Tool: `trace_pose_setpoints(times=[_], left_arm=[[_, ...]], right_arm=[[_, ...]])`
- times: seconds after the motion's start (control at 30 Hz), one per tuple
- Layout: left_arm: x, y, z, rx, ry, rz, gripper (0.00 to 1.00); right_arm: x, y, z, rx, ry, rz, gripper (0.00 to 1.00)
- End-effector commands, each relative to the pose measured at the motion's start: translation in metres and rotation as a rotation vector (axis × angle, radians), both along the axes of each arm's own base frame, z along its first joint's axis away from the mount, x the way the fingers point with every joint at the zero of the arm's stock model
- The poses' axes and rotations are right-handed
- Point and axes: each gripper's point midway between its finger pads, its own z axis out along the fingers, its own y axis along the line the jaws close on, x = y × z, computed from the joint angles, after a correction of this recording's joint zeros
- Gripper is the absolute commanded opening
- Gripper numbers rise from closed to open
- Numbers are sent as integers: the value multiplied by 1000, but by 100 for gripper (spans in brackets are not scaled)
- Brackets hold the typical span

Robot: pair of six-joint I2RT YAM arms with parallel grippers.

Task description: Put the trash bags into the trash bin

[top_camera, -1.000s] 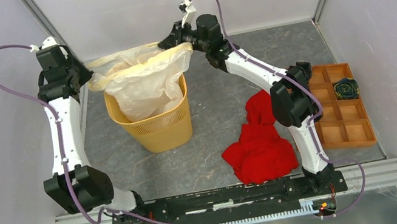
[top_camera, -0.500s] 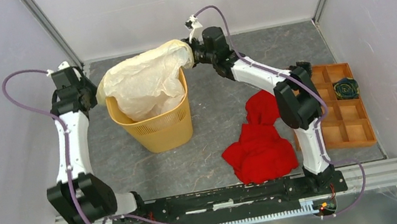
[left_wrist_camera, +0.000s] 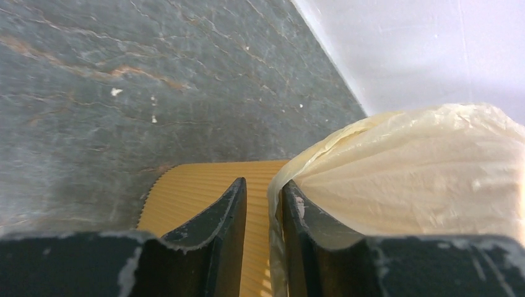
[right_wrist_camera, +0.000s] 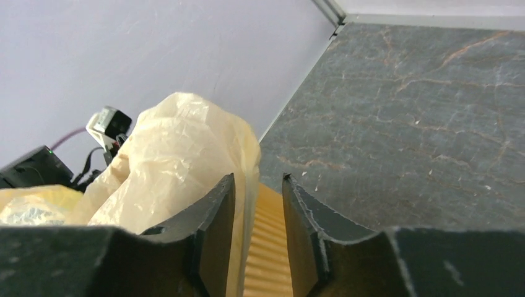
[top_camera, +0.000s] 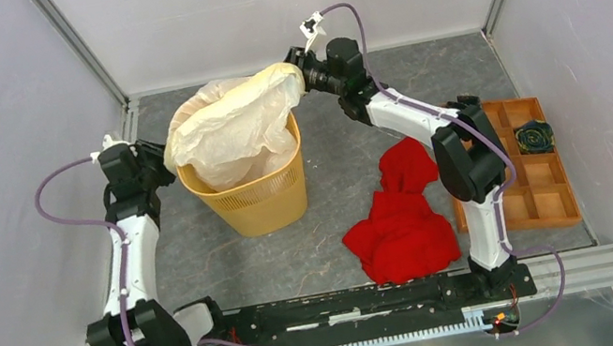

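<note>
The cream-white trash bag (top_camera: 233, 129) bulges out of the yellow-orange trash bin (top_camera: 262, 202) and drapes over its rim. My left gripper (top_camera: 161, 165) is at the bin's left rim. In the left wrist view its fingers (left_wrist_camera: 263, 182) are open; the bin's ribbed wall (left_wrist_camera: 192, 198) shows in the gap and bag film (left_wrist_camera: 421, 173) lies against the right finger. My right gripper (top_camera: 295, 65) is at the far right rim. It is open (right_wrist_camera: 259, 177), with the bag's edge (right_wrist_camera: 179, 148) against its left finger and the bin wall (right_wrist_camera: 267, 247) between the fingers.
A red cloth heap (top_camera: 399, 223) lies right of the bin, near the right arm's base. A brown wooden compartment tray (top_camera: 537, 180) at the right wall holds a dark green item (top_camera: 532, 137). Walls enclose the left, back and right.
Both grippers' jaws have parted, loosening their hold on the bag's edge. The left arm came nearer and lower beside the bin. The bag has settled lower over the rim.
</note>
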Motion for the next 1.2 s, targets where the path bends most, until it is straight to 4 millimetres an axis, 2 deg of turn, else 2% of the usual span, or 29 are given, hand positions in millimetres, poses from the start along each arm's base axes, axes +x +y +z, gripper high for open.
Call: trace_pose_setpoints(times=[0.0,0.17,0.27,0.37,0.43,0.57,0.7,0.8,0.9,0.97,1.03,1.17], left_arm=[[27,-21,43,-149,-193,-45,37],[43,-34,52,-144,-210,-97,44],[43,-45,57,-93,-216,-179,53],[25,-29,59,78,-178,-142,68],[10,-21,61,174,-156,-133,73],[-19,-23,51,231,-94,-171,79],[-36,-21,42,281,-62,-186,82],[-39,-26,40,272,-59,-217,82],[-39,-33,37,236,-64,-242,81],[-40,-37,33,216,-64,-258,81],[-42,-39,32,206,-63,-265,80],[-46,-46,36,172,-102,-280,80]], right_arm=[[12,-3,41,55,-87,-39,43],[30,-18,34,15,-87,-76,45],[34,-33,34,-45,-108,-83,53],[30,-57,37,-139,-147,-95,69],[25,-71,43,-208,-190,-88,79],[11,-97,52,-361,-252,-103,95],[-5,-127,73,-452,-312,-162,98],[-10,-154,90,-506,-328,-238,98],[-15,-172,114,-560,-365,-304,98],[-24,-175,127,-554,-389,-310,98],[-40,-169,143,-503,-423,-294,98],[-76,-138,152,-429,-441,-214,98]])
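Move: Between the partly open fingers of each hand runs an edge of the trash bag. From the right hand the trash bin's middle is about 13 cm to the left, 13 cm back and 16 below; the bag's middle is 12 cm left, 11 back, slightly lower, and the red cloth 19 cm right, 22 back on the table. From the left hand the bin is about 16 cm right, 3 cm back and 10 below, with the bag's middle above it. Opening wide, the right hand lets go of the bag's corner: it goes some 4 cm forward, then swings away from the bin, 16 cm right in all and 13 up, drawing back, rolling and tipping its fingers upward. The left hand reaches 3–4 cm forward and returns about 7 back, edging right with a brief rise and turning some 10 degrees clockwise, its widely opening fingers still astride the bag edge. ##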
